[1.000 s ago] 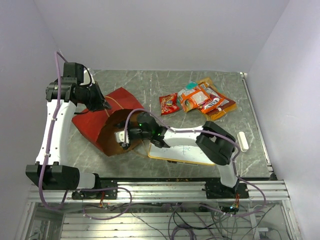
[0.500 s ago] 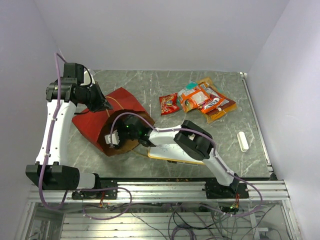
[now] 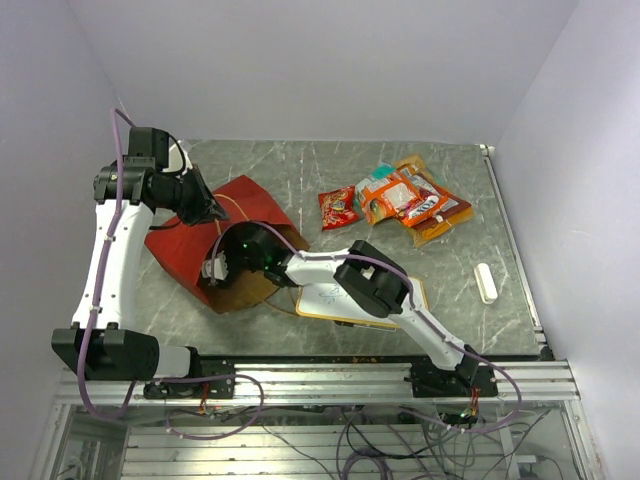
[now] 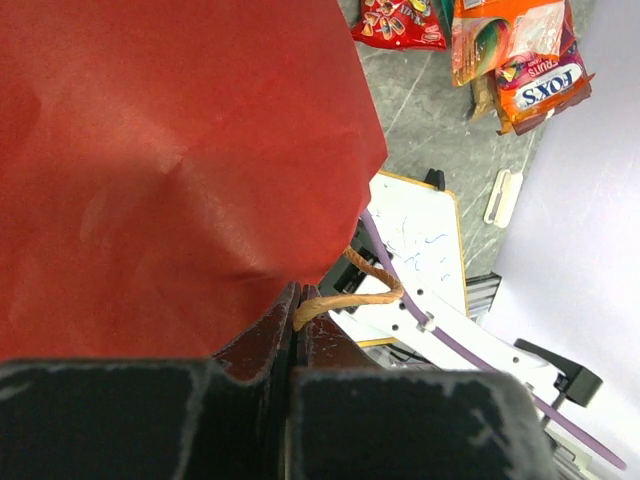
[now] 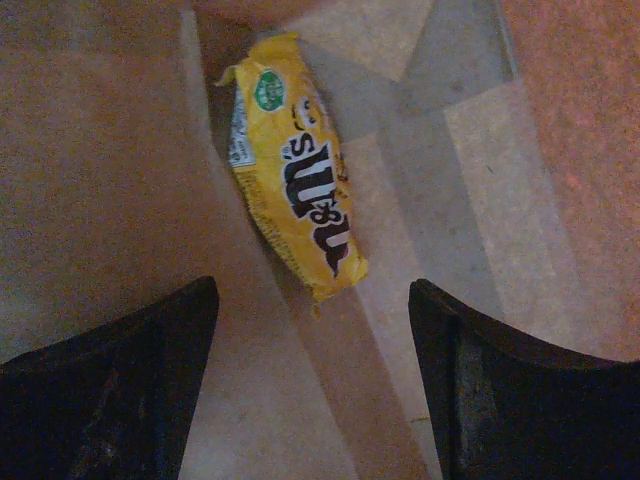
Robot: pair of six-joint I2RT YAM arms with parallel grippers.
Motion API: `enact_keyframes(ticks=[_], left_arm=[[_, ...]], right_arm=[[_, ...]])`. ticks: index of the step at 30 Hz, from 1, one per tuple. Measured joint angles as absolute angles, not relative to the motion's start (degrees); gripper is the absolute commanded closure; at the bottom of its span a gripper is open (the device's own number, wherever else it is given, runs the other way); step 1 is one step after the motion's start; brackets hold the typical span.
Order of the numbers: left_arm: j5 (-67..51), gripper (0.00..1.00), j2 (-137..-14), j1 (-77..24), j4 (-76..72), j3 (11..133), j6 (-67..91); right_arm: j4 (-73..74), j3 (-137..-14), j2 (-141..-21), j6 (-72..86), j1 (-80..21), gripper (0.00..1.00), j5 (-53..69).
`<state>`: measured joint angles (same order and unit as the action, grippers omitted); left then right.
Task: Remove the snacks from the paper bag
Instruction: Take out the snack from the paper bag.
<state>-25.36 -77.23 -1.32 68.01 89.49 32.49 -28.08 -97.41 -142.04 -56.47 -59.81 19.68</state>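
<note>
The red paper bag (image 3: 250,205) lies on its side at the left, brown mouth toward the right arm. My left gripper (image 3: 207,211) (image 4: 297,296) is shut on its tan string handle (image 4: 350,298) at the rim and holds that edge up. My right gripper (image 3: 216,270) (image 5: 312,305) is inside the bag, open. A yellow M&M's packet (image 5: 295,205) lies flat on the brown paper just ahead of its fingertips, apart from both fingers (image 5: 150,380). Other snacks lie on the table at the back right: a red packet (image 3: 338,207), orange packets (image 3: 395,195) and the orange-tan chip bag (image 3: 440,215).
A tan-framed whiteboard (image 3: 322,300) lies under the right arm's forearm near the front. A small white bar (image 3: 486,282) sits by the table's right edge. The bag's walls close in around the right gripper.
The right arm has stretched left and gone deeper into the bag's mouth, and its jaws have spread wider. The left gripper and the bag's held edge have stayed put.
</note>
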Motion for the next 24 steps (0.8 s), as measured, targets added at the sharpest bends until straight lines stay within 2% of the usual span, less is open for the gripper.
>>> enact_keyframes(ticks=[14,17,24], left_arm=[[-30.39,0.93,-78.39,-1.3,68.36,91.11,30.22],[-31.38,0.93,-78.78,-1.32,68.34,91.13,29.78],[-32.8,0.93,-79.48,-1.74,68.34,91.22,29.36]], right_arm=[[-28.4,-111.11,-151.61,-59.59,-58.33,0.32,22.72],[-28.34,-113.1,-152.88,-60.47,-58.17,0.38,23.83],[-28.34,-116.51,-155.96,-61.25,-58.02,0.61,26.76]])
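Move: The yellow M&M's pack lies deep inside the bag, in the crease at its bottom, roughly 8 cm to the left of the right hand, 3 cm back and 2 cm lower; the open fingers already point left at it. The red snack packet outside is some 34 cm to that hand's right and 7 cm farther out, about 4 cm lower. From the left hand, still pinching the bag's handle, the pack lies about 20 cm left, 1 cm ahead and 24 cm down. The right fingers partly close around the forward end of the yellow pack, from about three-quarters open to under half; whether they touch it can't be told. Before that the hand reaches deeper into the bag, about 4 cm left and 3 cm forward, sinking slightly at the last. The left hand keeps its grip on the handle and draws it some 2 cm right and a little up, turning slightly clockwise. ##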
